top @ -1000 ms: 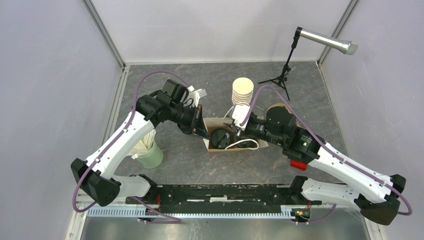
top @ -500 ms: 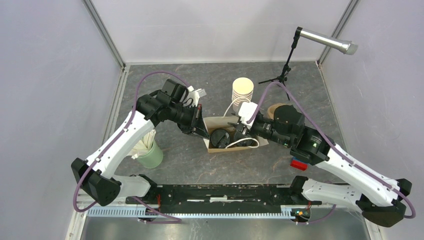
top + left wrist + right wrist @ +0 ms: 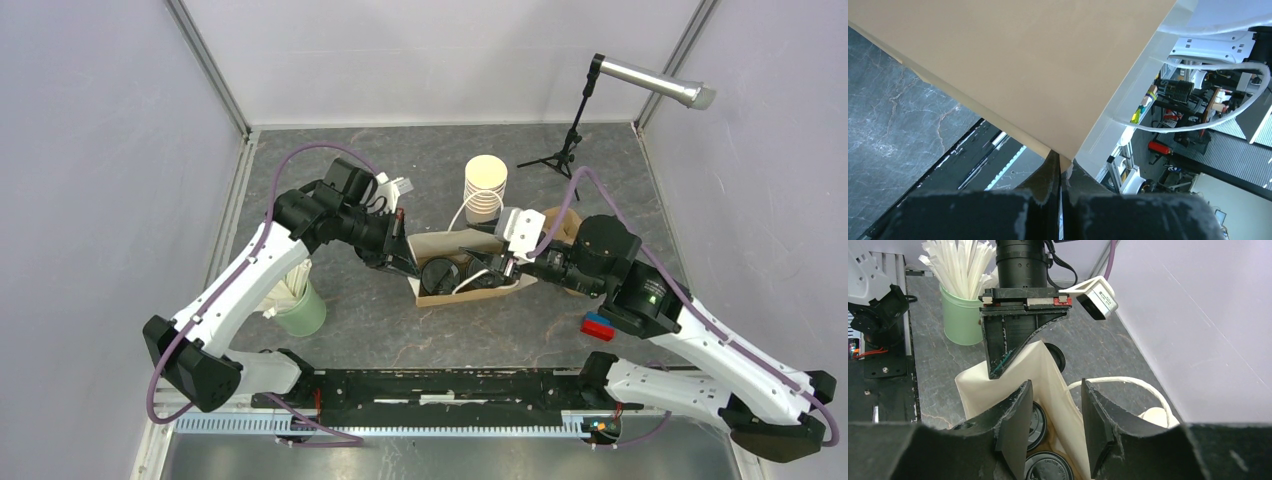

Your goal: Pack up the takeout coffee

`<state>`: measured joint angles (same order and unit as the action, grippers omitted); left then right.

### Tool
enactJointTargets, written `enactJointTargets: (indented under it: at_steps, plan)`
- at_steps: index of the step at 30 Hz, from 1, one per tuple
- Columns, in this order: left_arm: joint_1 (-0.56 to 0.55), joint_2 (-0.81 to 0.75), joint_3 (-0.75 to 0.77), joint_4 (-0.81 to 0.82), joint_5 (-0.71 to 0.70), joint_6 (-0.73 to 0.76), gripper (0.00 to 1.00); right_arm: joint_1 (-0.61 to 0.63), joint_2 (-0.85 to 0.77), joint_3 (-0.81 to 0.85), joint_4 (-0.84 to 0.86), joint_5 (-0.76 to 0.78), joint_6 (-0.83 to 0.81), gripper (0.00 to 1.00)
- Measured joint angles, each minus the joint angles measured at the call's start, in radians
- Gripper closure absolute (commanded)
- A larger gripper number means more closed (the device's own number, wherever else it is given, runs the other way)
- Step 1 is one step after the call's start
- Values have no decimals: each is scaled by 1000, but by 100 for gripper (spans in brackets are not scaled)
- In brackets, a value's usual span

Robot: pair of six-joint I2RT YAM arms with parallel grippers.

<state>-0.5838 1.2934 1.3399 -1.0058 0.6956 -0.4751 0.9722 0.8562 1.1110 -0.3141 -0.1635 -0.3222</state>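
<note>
A beige paper bag [image 3: 440, 246] with white rope handles stands open in the middle of the table. Two takeout coffee cups sit inside it, with only their black lids [image 3: 440, 275] [image 3: 486, 279] showing. My left gripper [image 3: 405, 262] is shut on the bag's left rim [image 3: 1023, 65], the fingertips [image 3: 1053, 167] pinching the paper edge. My right gripper [image 3: 1056, 390] hovers open just above the bag's right part, holding nothing. In the right wrist view the two lids [image 3: 1037, 417] [image 3: 1048, 467] lie below its left finger, and the bag wall [image 3: 1048, 365] runs under the gap.
A stack of lidless cream cups [image 3: 485, 180] stands behind the bag. A green cup of white straws [image 3: 298, 305] is at the left. A microphone stand [image 3: 568, 135] rises at the back right. A red and blue block [image 3: 598, 325] lies beside the right arm. A loose black lid [image 3: 1055, 354] lies beyond the bag.
My right arm has drawn back to the right, away from the bag's middle, with its jaws widening. A second lidded cup still shows in the bag. The left arm has stayed put.
</note>
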Motion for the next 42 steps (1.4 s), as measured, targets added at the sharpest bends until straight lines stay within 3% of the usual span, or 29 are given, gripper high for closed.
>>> enactJointTargets:
  at_steps: [7, 10, 14, 18, 28, 30, 31, 34, 35, 36, 42]
  plan:
    - [0, 39, 39, -16, 2, -1, 90, 0, 14, 0, 11, -14, 1, 53]
    - [0, 66, 68, -33, -6, -1, 89, 0, 24, 12, 15, 14, 3, 49]
    - [0, 74, 80, -45, -13, -1, 77, 0, 29, 32, 46, 63, 3, 43]
    - [0, 74, 90, -58, -19, -3, 73, 0, 40, 60, 75, 97, 5, 37]
    - [15, 74, 145, -75, -79, -3, 54, 0, 79, 90, 91, 159, 13, 16]
    - [16, 74, 157, -82, -94, -3, 51, 0, 84, 93, 91, 180, 14, 3]
    - [17, 74, 164, -86, -99, -3, 49, 0, 86, 94, 91, 193, 17, 2]
    - [18, 74, 190, -97, -121, -3, 36, 0, 92, 102, 93, 248, 31, 2]
    - [18, 73, 203, -101, -127, -2, 6, 0, 93, 103, 95, 263, 34, 2]
    - [19, 72, 214, -104, -140, -2, 0, 0, 95, 105, 96, 279, 39, 2]
    - [22, 48, 321, -101, -263, -3, 0, 0, 175, 218, 45, 370, 50, 2]
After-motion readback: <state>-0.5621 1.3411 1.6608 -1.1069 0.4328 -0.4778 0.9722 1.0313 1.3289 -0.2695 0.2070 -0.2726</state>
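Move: Beneath and to the right of the left hand is the bag, whose near-left rim corner is still pinched; its middle lies about 11 cm right, 2 cm ahead and 12 cm down. The black lid lies some 16 cm ahead of that hand, 12 cm left and 24 cm down. From the right hand, the bag's middle is 1 cm ahead, level sideways and 24 cm below; the far handle is about 8 cm ahead, 1 cm right, 3 cm below, and the cup stack about 23 cm ahead, 3 cm right, 25 cm below. Letting go of the bag's near-left rim corner, the left fingers open wide, slowly at first, while the hand eases forward and then rises clear, about 5 cm forward and 6 cm up. The right hand, half open above the bag, climbs and swings forward over its far side towards the cup stack, some 7 cm forward and 6 cm up, turning about 20 degrees clockwise and opening fully. ##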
